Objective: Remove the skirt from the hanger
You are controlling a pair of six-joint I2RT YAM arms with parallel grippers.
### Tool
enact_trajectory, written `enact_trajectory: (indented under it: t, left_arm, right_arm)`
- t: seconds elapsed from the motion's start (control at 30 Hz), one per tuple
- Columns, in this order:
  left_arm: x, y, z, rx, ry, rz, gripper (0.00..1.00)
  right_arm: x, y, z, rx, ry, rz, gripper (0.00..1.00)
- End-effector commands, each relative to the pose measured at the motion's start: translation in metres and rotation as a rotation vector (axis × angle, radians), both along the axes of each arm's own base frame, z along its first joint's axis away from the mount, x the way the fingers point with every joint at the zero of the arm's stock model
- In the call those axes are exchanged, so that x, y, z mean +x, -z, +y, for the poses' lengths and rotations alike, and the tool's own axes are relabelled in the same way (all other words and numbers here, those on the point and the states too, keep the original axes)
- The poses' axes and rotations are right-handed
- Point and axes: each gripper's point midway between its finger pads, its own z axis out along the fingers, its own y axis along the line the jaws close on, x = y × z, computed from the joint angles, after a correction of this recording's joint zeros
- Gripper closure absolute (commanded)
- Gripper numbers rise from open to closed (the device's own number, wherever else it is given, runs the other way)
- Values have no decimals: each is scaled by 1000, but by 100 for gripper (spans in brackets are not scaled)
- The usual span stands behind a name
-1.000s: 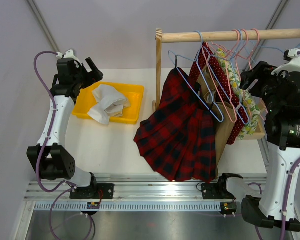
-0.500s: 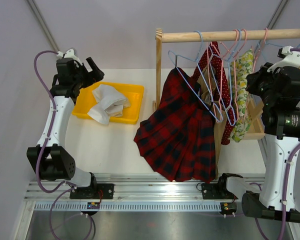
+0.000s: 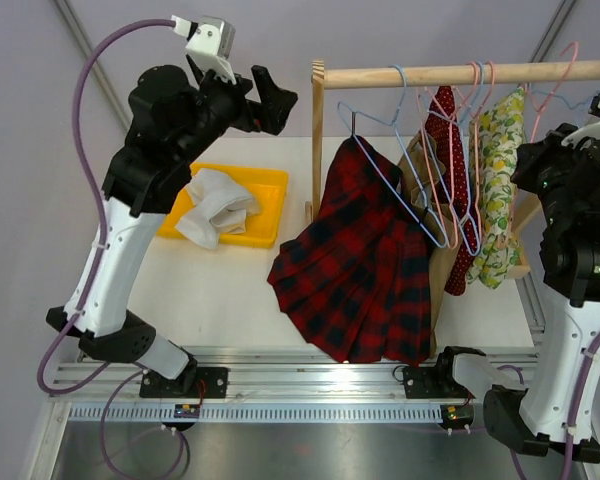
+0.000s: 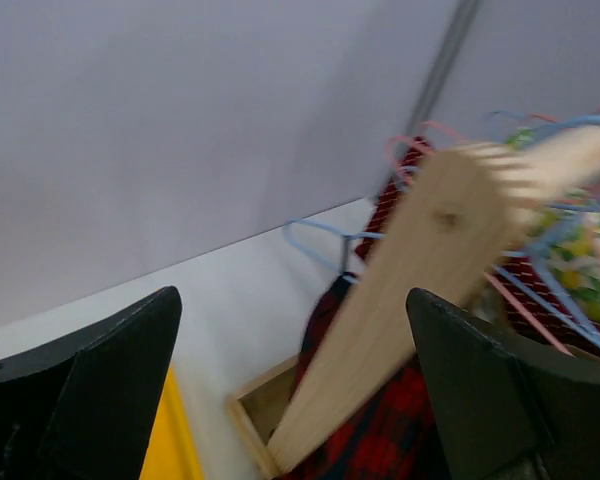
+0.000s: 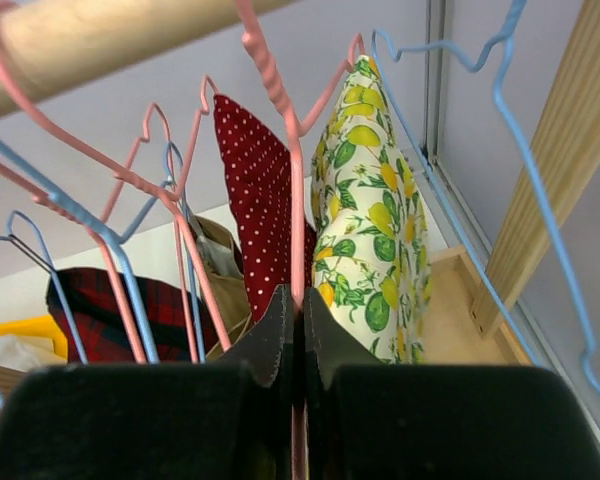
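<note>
The red and dark plaid skirt (image 3: pixel 360 260) hangs from a pale-blue wire hanger (image 3: pixel 380 165) at the left end of the wooden rod (image 3: pixel 430 72). Its hem spreads over the table. My left gripper (image 3: pixel 260 95) is raised, open and empty, just left of the rack's upright post (image 3: pixel 317 140). In the left wrist view the post (image 4: pixel 410 300) stands between the open fingers (image 4: pixel 110 390), with the skirt (image 4: pixel 380 440) behind it. My right gripper (image 5: pixel 300 300) is shut on a pink hanger (image 5: pixel 295 200), well right of the skirt (image 5: pixel 100 310).
A red white-dotted garment (image 3: pixel 445 150) and a lemon-print garment (image 3: pixel 500 170) hang on the rod among several pink and blue wire hangers. A yellow tray (image 3: pixel 265 190) with white cloth lies on the table at the left. The rack's wooden base (image 5: pixel 460 300) sits below the right gripper.
My left arm has risen and swung right toward the rack's post. The right gripper has shut on a pink hanger, and the garments have swung to hang straighter.
</note>
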Motion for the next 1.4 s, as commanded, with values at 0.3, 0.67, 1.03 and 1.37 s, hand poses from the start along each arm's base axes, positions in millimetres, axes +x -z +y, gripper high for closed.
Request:
enact_trajectory:
  t: [0.3,0.67,1.03,1.37]
  left_arm:
    - [-181,-10,-123,-48,808,-178,1]
    - [-272,-18,-214,-210,1235,-233,1]
    - [-296,-23,-273,-349,1464,-171,1]
    - [-281,25,-311,-233,1330,-93,1]
  right_arm:
    - [-79,-76,-3,6,76,-260,100]
    - [-130,-64,28,83,-64,-352,100]
    - [-195,-91,51,81,-217,-503,100]
    - [-228,-108,72,119,-363,-576,100]
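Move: The lemon skirt hangs on the pink hanger already held in the right fingers, about 36 cm to the right of the open left hand, 3 cm back and 15 cm lower. The dotted skirt is 6 cm left of it, level; the plaid skirt hangs 14 cm right of the left hand, 12 cm back, 22 cm lower. From the right hand the lemon skirt is 7 cm ahead, 2 cm right, 9 cm down. The right hand keeps its grip on the pink hanger and draws it back about 21 cm away from the rod, rising some 8 cm and easing left, while its fingertips tilt up and it turns a little counter-clockwise. The left hand, wide open throughout, sweeps right and back in front of the rack, past the plaid skirt, to the left face of the lemon skirt, swinging some 80 degrees clockwise until its fingers point right, and sinks a few centimetres at the end; touch can't be made out. ##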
